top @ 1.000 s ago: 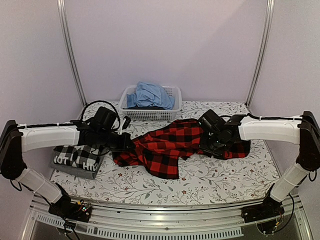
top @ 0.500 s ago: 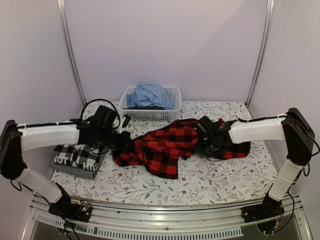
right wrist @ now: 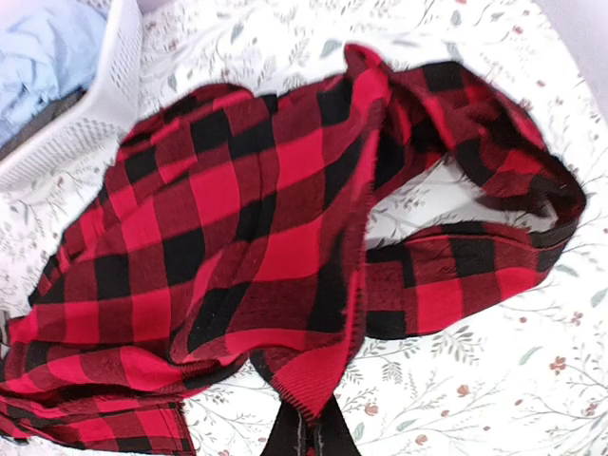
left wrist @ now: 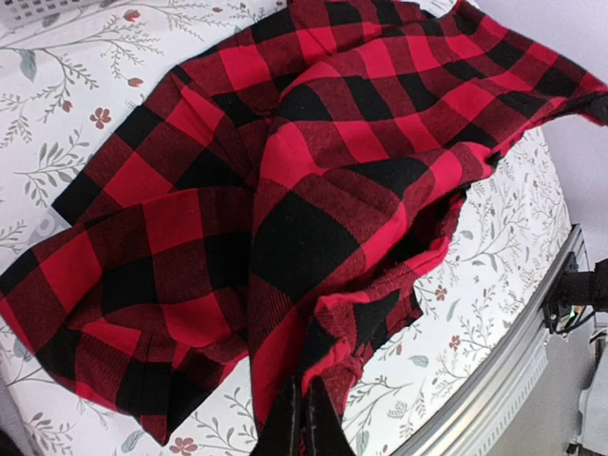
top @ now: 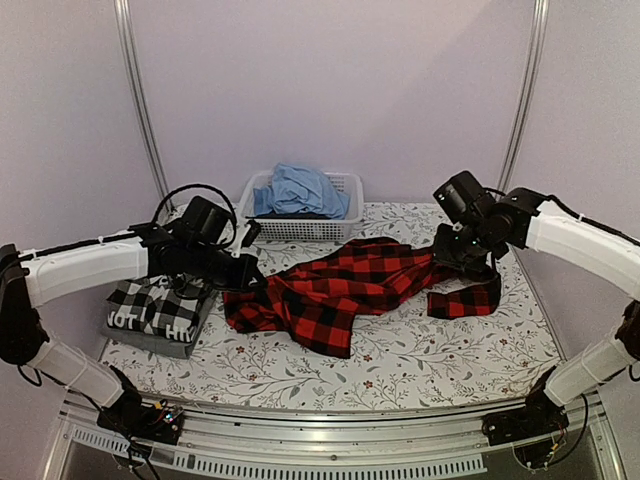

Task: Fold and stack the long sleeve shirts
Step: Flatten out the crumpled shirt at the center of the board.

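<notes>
A red-and-black check long sleeve shirt (top: 335, 290) lies crumpled and stretched across the middle of the table. My left gripper (top: 252, 282) is shut on its left edge; in the left wrist view the fingertips (left wrist: 304, 423) pinch a fold of that cloth (left wrist: 313, 190). My right gripper (top: 449, 262) is raised over the table's right side, shut on the shirt's hem (right wrist: 318, 380), which hangs up from the table. One sleeve (top: 465, 300) trails loose at the right. A folded black-and-white check shirt (top: 160, 305) sits on a dark grey one (top: 150, 340) at the left.
A white basket (top: 345, 215) holding blue cloth (top: 298, 188) stands at the back centre; its corner (right wrist: 95, 104) shows in the right wrist view. The table's metal front rail (left wrist: 494, 380) runs well in front of the left gripper. Floral tablecloth (top: 440, 350) shows at the front right.
My right gripper has shut on the flannel's hem and drawn back up and to the right, stretching the shirt. The left arm has risen slightly, still gripping.
</notes>
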{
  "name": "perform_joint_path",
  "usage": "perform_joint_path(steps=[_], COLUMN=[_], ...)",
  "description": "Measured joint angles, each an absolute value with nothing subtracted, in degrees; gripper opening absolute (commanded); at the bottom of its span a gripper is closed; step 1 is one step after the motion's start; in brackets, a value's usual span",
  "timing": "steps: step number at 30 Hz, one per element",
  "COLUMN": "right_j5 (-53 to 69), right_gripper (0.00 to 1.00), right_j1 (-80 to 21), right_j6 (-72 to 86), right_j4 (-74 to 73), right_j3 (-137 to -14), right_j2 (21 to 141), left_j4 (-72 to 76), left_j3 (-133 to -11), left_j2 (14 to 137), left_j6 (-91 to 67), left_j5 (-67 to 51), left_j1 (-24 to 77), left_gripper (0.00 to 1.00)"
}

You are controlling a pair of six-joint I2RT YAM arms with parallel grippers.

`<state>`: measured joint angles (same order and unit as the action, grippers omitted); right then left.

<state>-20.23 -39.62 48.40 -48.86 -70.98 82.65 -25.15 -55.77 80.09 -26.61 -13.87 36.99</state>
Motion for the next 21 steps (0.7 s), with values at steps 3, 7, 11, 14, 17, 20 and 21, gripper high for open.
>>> perform_joint_path(steps=[3,7,11,14,17,20,21], right_j5=[-21.2,-22.0,-21.8,-21.5,-20.3,-18.2,-17.1], right_gripper=[0.0,0.0,0.0,0.0,0.0,0.0,0.0], right_j1=[-37.8,-37.0,-35.7,-35.2,-35.2,-35.2,-35.2], right_j6=[45.7,43.4,41.8,41.0,40.2,39.1,38.8], right_j4=[-55.6,-63.1,-68.0,-70.9,-73.0,-74.6,-75.4], right_j3=[-76.0,-81.1,-83.7,-86.3,-90.1,-91.0,-91.0], right_j2=[77.6,74.9,74.8,74.8,74.8,74.3,74.3], left_j4=[-27.3,-29.3,-30.5,-30.1,-29.4,-29.3,-29.4], left_j3=[-56.9,-57.3,-57.3,-57.3,-57.6,-58.3,-58.3], left_j2=[78.5,76.9,75.5,73.8,71.1,68.6,67.9], left_j6=[-26.1,-25.9,-26.0,-26.3,-26.6,-26.6,-26.6], left_j5=[-15.7,-19.5,-25.2,-32.6,-40.4,-46.4,-47.8], left_j1=[37.0,37.0,37.0,37.1,37.7,39.1,39.6], left_gripper=[0.0,0.0,0.0,0.0,0.0,0.0,0.0])
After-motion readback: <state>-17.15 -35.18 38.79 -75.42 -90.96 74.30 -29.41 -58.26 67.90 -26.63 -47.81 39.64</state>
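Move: Both hands already pinch the red-and-black shirt above the board: its body's middle lies about 19 cm right, 8 ahead and 9 below the left hand, and some 19 cm left, 6 ahead and 13 below the right. The near flap is roughly 13 cm right of the left hand and 4 back, the folded stack 23 cm left and 1 back. From the right hand, the loose sleeve lies about 9 cm right and 2 ahead, 13 below. With its fingers still shut on the shirt, the left hand draws its pinched edge back and up, about 11 cm each way and drifting some 4 cm right, while the wrist turns clockwise and its left side dips, each by about 25 degrees. The right hand keeps its pinch and lifts its end of the cloth about 11 cm, going right above the sleeve side by 5 or 6 cm and back a little less, its wrist barely turning. ##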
